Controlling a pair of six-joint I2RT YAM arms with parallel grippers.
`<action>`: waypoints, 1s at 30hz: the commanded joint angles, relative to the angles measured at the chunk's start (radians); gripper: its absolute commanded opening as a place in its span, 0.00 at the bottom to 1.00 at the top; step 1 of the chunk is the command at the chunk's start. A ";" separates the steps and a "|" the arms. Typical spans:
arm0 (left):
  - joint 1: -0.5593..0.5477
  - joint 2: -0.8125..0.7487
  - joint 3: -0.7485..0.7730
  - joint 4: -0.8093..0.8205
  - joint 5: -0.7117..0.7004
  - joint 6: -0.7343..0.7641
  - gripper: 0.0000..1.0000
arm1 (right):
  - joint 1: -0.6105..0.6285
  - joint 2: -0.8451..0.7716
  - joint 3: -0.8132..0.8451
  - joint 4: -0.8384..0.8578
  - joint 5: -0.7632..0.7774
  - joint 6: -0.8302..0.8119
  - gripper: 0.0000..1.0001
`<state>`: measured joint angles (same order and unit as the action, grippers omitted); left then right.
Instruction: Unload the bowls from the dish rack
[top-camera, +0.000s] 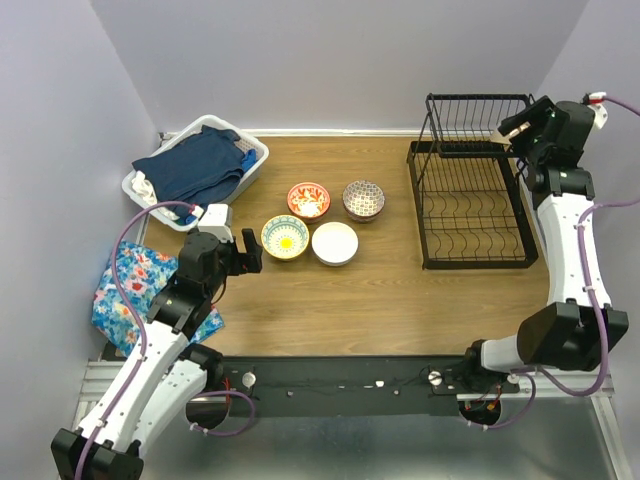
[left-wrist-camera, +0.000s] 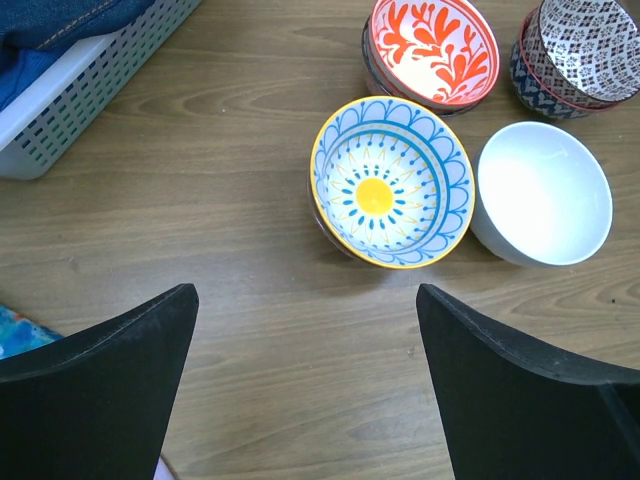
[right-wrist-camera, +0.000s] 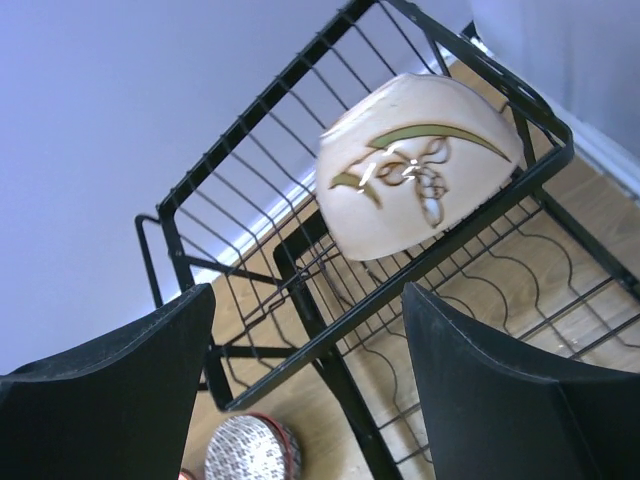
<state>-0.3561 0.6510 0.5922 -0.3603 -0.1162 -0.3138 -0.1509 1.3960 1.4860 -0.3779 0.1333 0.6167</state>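
Observation:
A red-orange floral bowl (top-camera: 308, 199), a dark patterned bowl (top-camera: 363, 198), a blue-and-yellow bowl (top-camera: 285, 236) and a plain white bowl (top-camera: 335, 243) sit grouped on the table left of the black wire dish rack (top-camera: 470, 200). My left gripper (top-camera: 245, 252) is open and empty, just left of the blue-and-yellow bowl (left-wrist-camera: 392, 182); the gripper (left-wrist-camera: 305, 300) hangs over bare wood. My right gripper (top-camera: 515, 128) is open at the rack's upper tier. In the right wrist view a beige bowl (right-wrist-camera: 415, 165) lies tilted on that tier (right-wrist-camera: 331, 330), just beyond the gripper (right-wrist-camera: 308, 295).
A white laundry basket (top-camera: 255, 150) with blue clothes stands at the back left. A floral cloth (top-camera: 130, 280) lies at the table's left edge under my left arm. The rack's lower tier shows only wire dividers.

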 joint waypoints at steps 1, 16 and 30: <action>-0.009 -0.017 -0.009 0.027 -0.031 0.019 0.99 | -0.050 0.029 -0.052 0.105 -0.034 0.175 0.83; -0.009 -0.007 -0.012 0.032 -0.053 0.027 0.99 | -0.125 -0.002 -0.337 0.509 -0.090 0.449 0.82; -0.009 0.001 -0.012 0.029 -0.069 0.033 0.99 | -0.170 -0.035 -0.455 0.671 -0.178 0.617 0.81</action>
<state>-0.3622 0.6529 0.5903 -0.3523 -0.1505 -0.2955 -0.3096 1.4021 1.0271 0.2417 -0.0074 1.1679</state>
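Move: On the rack's upper shelf, the cream bowl waits some 7 cm ahead of the open right hand, about 5 cm to its right and 7 cm lower. The upper shelf's middle is roughly 7 cm ahead, 2 cm left and 11 cm below; the empty lower rack's middle sits about 3 cm back, 6 cm left and 32 cm down. From the left hand, the cream bowl is about 25 cm ahead, 65 cm right and 10 cm higher. Sinking about 7 cm towards the cream bowl and its shelf, the right hand also shifts some 4 cm to the right and slightly forward, then comes back up barely a centimetre. All the while it rolls its left side up about 30 degrees and tips its fingers up almost 20. The fingers stay wide open, ending close to the bowl and shelf rail; contact can't be seen. ##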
